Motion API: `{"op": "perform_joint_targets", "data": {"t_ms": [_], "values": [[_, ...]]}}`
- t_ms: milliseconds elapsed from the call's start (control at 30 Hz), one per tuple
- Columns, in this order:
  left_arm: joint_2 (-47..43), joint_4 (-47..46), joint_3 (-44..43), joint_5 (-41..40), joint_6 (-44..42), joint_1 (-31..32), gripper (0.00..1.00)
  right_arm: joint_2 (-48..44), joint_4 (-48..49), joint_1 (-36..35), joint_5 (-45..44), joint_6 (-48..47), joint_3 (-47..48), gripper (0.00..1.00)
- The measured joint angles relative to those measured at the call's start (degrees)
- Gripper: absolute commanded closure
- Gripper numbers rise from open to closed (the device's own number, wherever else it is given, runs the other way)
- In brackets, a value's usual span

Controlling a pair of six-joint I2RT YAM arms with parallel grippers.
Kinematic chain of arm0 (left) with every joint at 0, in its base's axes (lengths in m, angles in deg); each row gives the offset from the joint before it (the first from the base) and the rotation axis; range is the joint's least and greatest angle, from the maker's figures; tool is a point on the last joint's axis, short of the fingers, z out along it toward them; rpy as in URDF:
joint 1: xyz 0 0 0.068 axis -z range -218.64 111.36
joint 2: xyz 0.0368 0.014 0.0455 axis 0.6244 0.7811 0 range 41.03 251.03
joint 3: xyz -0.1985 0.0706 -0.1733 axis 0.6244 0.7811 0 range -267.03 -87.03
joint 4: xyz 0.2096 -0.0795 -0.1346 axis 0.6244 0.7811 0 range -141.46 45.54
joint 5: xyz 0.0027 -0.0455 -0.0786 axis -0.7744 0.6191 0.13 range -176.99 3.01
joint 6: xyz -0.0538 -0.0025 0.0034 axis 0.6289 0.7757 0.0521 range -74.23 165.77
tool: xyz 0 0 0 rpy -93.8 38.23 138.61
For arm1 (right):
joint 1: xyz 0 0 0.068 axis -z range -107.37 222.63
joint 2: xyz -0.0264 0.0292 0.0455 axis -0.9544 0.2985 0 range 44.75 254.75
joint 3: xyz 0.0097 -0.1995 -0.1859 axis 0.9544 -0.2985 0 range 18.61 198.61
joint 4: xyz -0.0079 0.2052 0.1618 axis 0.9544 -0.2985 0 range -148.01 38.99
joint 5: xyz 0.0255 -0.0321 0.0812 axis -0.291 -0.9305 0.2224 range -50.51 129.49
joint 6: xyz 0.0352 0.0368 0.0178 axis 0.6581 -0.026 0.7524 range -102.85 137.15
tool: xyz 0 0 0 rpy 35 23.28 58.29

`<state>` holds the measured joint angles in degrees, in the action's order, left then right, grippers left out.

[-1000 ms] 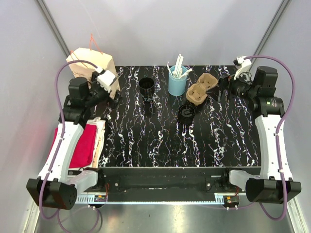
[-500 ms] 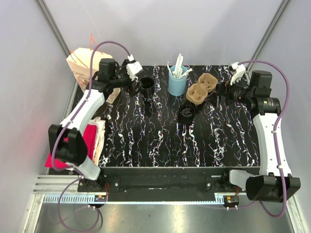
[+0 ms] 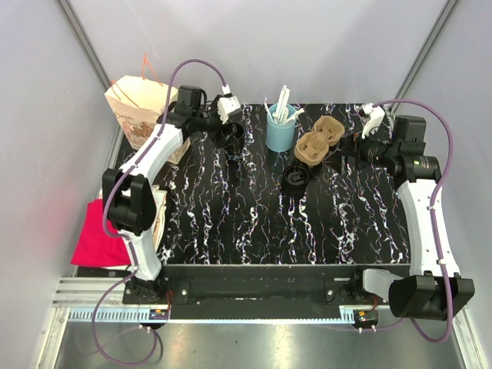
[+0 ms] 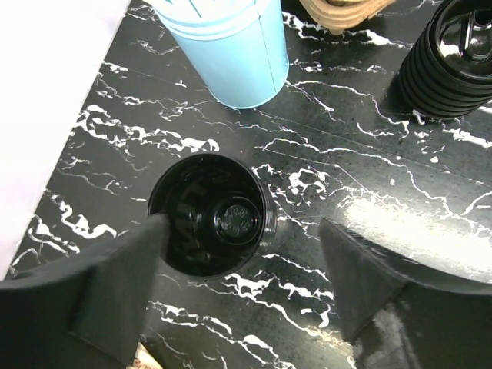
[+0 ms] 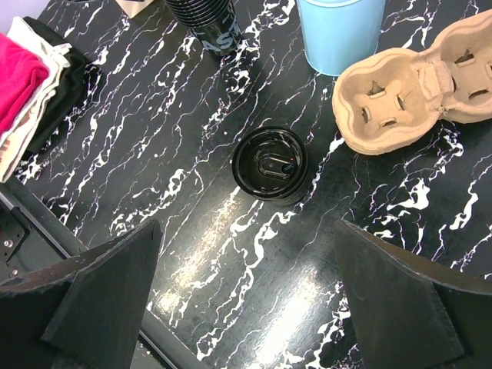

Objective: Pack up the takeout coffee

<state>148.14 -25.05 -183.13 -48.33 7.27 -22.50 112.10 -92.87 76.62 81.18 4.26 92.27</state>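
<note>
A stack of black cup lids stands mid-table, and no gripper touches it. In the right wrist view the stack of lids sits ahead of my right gripper point(image 5: 246, 300), which hangs open and empty above the table. My left gripper point(image 3: 227, 127) hovers at the back over a lidless black cup point(image 4: 211, 211). Its jaws are wide, with the cup just ahead, nearer the left finger point(image 4: 115, 292). In the left wrist view the stack of lids shows at the top right.
A light-blue cup of white straws point(image 3: 280, 131) and a cardboard cup carrier point(image 3: 317, 141) stand at the back centre. A paper bag point(image 3: 142, 111) stands at the back left. Folded pink cloth point(image 3: 100, 234) lies by the left edge.
My left arm has swung from the paper bag rightward to the lidless black cup. The right gripper has drifted slightly down, staying open.
</note>
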Motion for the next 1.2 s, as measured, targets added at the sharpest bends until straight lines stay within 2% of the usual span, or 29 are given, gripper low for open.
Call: {"op": "perform_joint_targets", "data": {"t_ms": [33, 100, 133, 233, 367, 767, 967, 1200], "values": [[0.8, 0.5, -0.7, 0.0, -0.4, 0.2, 0.25, 0.0, 0.0, 0.0, 0.0, -0.1, 0.0, 0.00], [2.0, 1.3, -1.8, 0.0, -0.7, 0.4, 0.28, 0.0, 0.0, 0.0, 0.0, -0.2, -0.1, 0.00], [2.7, 1.7, -2.3, 0.1, -0.9, 0.5, 0.35, 0.0, 0.0, 0.0, 0.0, -0.3, -0.1, 0.00], [4.4, 3.1, -3.6, 0.4, -1.0, 0.7, 0.39, 0.0, 0.0, 0.0, 0.0, -0.4, -0.2, 0.00], [6.4, 4.6, -5.5, 0.9, -0.9, 0.8, 0.61, 0.0, 0.0, 0.0, 0.0, -0.5, -0.3, 0.00], [9.3, 7.1, -8.2, 1.3, 0.0, 0.9, 0.59, 0.0, 0.0, 0.0, 0.0, -0.8, -0.6, 0.00], [9.3, 7.8, -8.5, 1.5, 0.0, 0.9, 0.66, 0.0, 0.0, 0.0, 0.0, -0.8, -0.6, 0.00], [9.8, 8.3, -8.7, 1.4, 0.2, 1.4, 0.64, 0.0, 0.0, 0.0, 0.0, -0.9, -0.6, 0.00]]}}
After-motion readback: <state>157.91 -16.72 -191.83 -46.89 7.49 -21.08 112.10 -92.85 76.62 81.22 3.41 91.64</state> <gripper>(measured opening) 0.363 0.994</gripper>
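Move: The stack of black coffee cups is almost under my left hand, its middle about 4 cm ahead, 1 cm to the left and some 15 cm below. The blue straw cup stands about 9 cm ahead and 14 cm to the right, and the black lid stack about 8 cm back and 20 cm right, both some 16 cm below. From my right hand the cup stack lies roughly 14 cm ahead, 26 cm left and 22 cm down. I bring my left hand down about 4.5 cm towards the mouth of the cup stack, easing some 2 cm to the right and tilting it forward about 10 degrees. As it sinks I close the fingers from nearly wide open to roughly a third, lining them up astride the near right part of the rim, one over the mouth and one outside; contact can't be made out. ##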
